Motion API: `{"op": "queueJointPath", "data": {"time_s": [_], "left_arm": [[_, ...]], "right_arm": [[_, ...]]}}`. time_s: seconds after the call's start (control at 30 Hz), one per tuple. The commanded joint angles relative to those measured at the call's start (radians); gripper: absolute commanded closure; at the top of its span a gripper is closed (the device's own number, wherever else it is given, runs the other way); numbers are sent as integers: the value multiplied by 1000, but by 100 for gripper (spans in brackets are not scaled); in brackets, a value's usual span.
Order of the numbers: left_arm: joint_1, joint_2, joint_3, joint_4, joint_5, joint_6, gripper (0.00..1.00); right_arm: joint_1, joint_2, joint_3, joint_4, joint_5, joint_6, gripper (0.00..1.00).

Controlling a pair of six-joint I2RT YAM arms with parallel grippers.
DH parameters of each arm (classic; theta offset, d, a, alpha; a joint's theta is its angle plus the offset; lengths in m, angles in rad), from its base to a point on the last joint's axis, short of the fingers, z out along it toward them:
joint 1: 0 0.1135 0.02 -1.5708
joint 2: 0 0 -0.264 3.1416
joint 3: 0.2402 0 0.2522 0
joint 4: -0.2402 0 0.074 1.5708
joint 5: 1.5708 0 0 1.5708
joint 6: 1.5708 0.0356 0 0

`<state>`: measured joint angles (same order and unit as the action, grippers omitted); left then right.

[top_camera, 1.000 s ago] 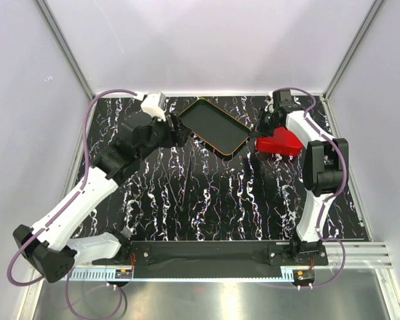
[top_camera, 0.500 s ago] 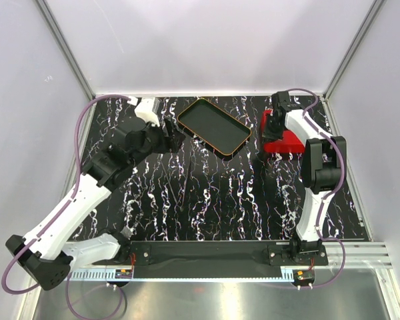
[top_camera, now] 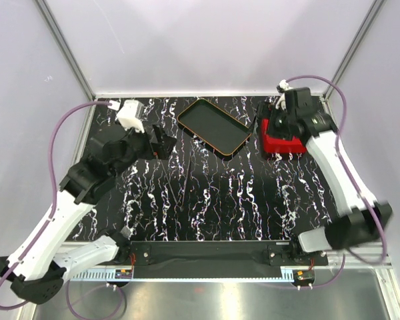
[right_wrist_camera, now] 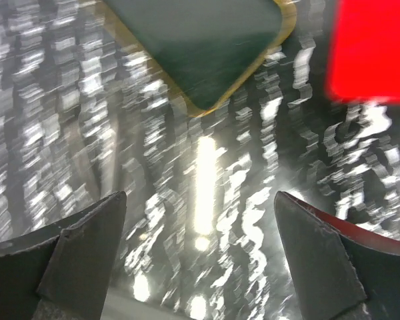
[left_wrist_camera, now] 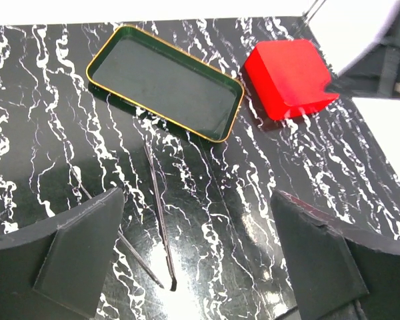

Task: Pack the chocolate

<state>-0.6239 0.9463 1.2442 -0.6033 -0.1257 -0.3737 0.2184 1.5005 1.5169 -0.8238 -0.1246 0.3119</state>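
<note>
No chocolate shows in any view. A closed red box (top_camera: pixel 284 143) (left_wrist_camera: pixel 290 85) (right_wrist_camera: pixel 373 47) sits at the back right of the table, with a flat red lid covering its top. My right gripper (top_camera: pixel 275 127) (right_wrist_camera: pixel 200 200) hovers at the box's left edge, open, with nothing between its fingers; its wrist view is blurred. My left gripper (top_camera: pixel 161 142) (left_wrist_camera: pixel 199 227) is open and empty above the table, left of the black tray (top_camera: pixel 213 125) (left_wrist_camera: pixel 165 83) (right_wrist_camera: pixel 200 40).
The black oblong tray with an orange rim lies empty at the back centre. Two thin dark sticks lie on the black marbled tabletop (top_camera: pixel 213 200) below my left gripper. White walls close in the back and sides.
My right gripper held the tilted red lid; the lid now lies flat on the box and the gripper has opened. My left gripper drew back from the tray and opened wider.
</note>
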Motion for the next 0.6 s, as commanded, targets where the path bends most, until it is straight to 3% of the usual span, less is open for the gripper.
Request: {"op": "queueJointPath", "data": {"time_s": [0.0,0.13,0.27,0.57], "left_arm": [[0,-46,37,-9,31,15,1],[0,-115,9,-21,55,19,1],[0,-162,-12,-42,72,32,1],[0,-287,-75,-20,118,41,1]], "right_arm": [[24,-205,-96,-5,-110,50,0],[26,-449,-239,124,-159,121,0],[25,-664,-372,172,-40,173,0],[26,-749,-342,114,54,130,0]]}}
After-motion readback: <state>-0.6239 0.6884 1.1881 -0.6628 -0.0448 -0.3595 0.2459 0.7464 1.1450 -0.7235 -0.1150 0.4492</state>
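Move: Lower right of the right hand sits the lidded red chocolate box, about 7 cm farther out, 10 cm to the right and 20 cm below. The empty green tray lies beside the box, some 9 cm ahead and 13 cm left of that hand, about 22 cm down. From the left hand, the box is roughly 19 cm ahead, 32 cm to the right and 31 cm lower. Backing quickly away from the closed box, the empty right hand draws some 14 cm towards its base and climbs about 9 cm, tilting its fingertips up some 25 degrees, then eases to a stop. The left hand also withdraws, about 6 cm back with a smaller rise and drift left. Both grippers stay wide open and clear of everything. ##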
